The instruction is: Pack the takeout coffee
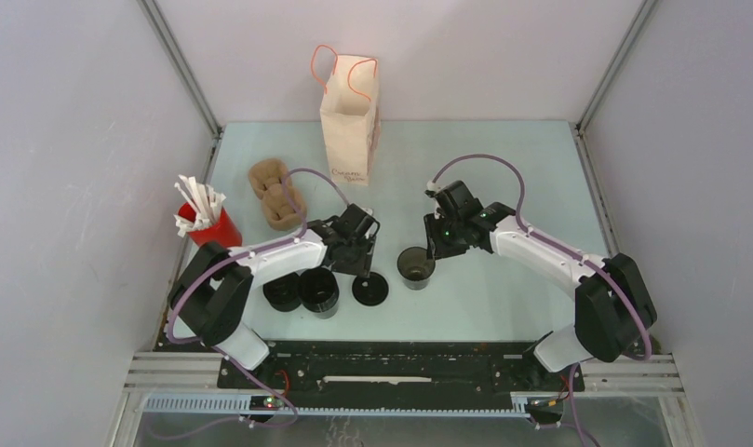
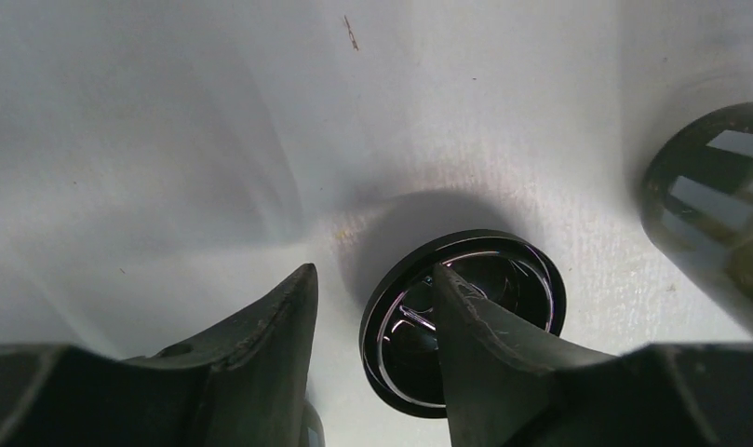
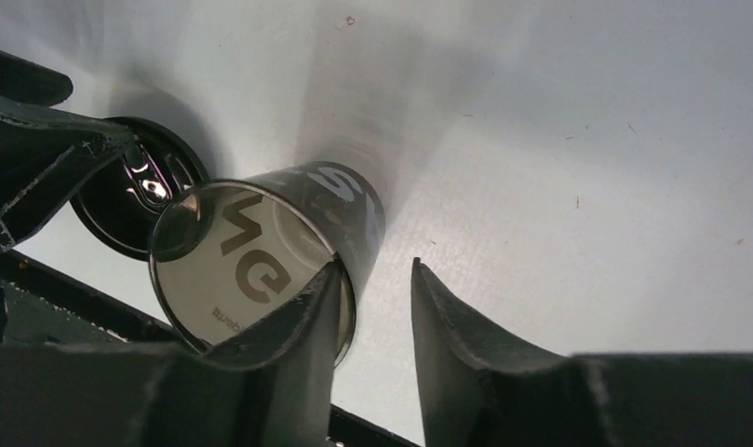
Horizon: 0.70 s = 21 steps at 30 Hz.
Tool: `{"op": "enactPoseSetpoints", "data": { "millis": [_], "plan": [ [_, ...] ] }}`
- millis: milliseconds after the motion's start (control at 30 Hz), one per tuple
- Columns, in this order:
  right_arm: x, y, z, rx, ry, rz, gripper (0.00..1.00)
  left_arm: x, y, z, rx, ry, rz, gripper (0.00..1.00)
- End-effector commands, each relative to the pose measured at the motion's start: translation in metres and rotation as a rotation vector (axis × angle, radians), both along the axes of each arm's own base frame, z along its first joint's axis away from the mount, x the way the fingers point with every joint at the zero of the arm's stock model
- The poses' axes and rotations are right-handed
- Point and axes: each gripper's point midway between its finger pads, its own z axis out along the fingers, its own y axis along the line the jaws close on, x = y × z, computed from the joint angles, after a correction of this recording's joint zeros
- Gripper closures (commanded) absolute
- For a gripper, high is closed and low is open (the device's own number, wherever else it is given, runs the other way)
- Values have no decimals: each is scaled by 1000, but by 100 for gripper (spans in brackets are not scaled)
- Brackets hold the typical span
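A dark takeout coffee cup (image 1: pixel 416 266) stands lidless near the table's middle, its printed wall showing in the right wrist view (image 3: pixel 261 251). My right gripper (image 1: pixel 436 248) (image 3: pixel 376 267) is open at its rim, one finger inside the cup and the other outside, clear of the wall. The black round lid (image 1: pixel 369 290) (image 2: pixel 465 321) lies flat on the table left of the cup. My left gripper (image 1: pixel 363 268) (image 2: pixel 372 275) straddles the lid's edge, open: one finger over the lid, the other apart from its rim. Two more black cups (image 1: pixel 318 291) (image 1: pixel 281 291) stand at the left.
A paper bag (image 1: pixel 349 121) with orange handles stands upright at the back. The brown pulp carrier (image 1: pixel 276 194) lies left of it, and a red cup with white sticks (image 1: pixel 209 223) stands at the far left. The black base rail (image 1: pixel 400 358) runs along the near edge.
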Motion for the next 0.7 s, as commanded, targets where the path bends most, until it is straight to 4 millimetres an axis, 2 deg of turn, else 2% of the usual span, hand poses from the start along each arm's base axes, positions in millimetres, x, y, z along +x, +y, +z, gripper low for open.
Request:
{"op": "enactPoseSetpoints", "data": {
  "millis": [0,133,300,367,500,667],
  "plan": [
    [5,3,16,15,-49,13,54,10,-12,14,-19,-42,-27,48],
    [6,-3,40,51,-104,-2,45,8,-13,10,-14,-32,-31,56],
    [6,-17,70,82,-184,-18,41,10,-13,10,-1,-29,-45,69],
    [6,-24,78,91,-214,-25,39,10,-14,11,0,-27,-50,70],
    [3,-29,83,131,-222,-32,37,10,-14,11,2,-28,-51,67],
    [-7,-18,76,188,-176,0,37,9,-14,7,-2,-15,-46,74]
  ]
}}
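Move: The black lid lies just off the left fingertips, its middle about 3 cm to the right, 3 cm back and 2 cm below, so its left rim lies beneath the gap. The smoked cup stands about 13 cm to the left hand's right and 1 cm back; the black cup is 9 cm to its left and 6 cm back. The right hand is at the smoked cup's rim, the cup's middle about 3 cm left, 3 cm back and 5 cm below it. The left fingers, one inside the black lid's rim and one outside, close from about half open to under a third and pinch its left edge, the hand staying nearly in place. Meanwhile the right fingers, already parting at the smoked cup's rim, open wider; the hand then lifts clear by about 8 cm, drifting 2.5 cm right and tilting some 15 degrees so the tips swing outward. ##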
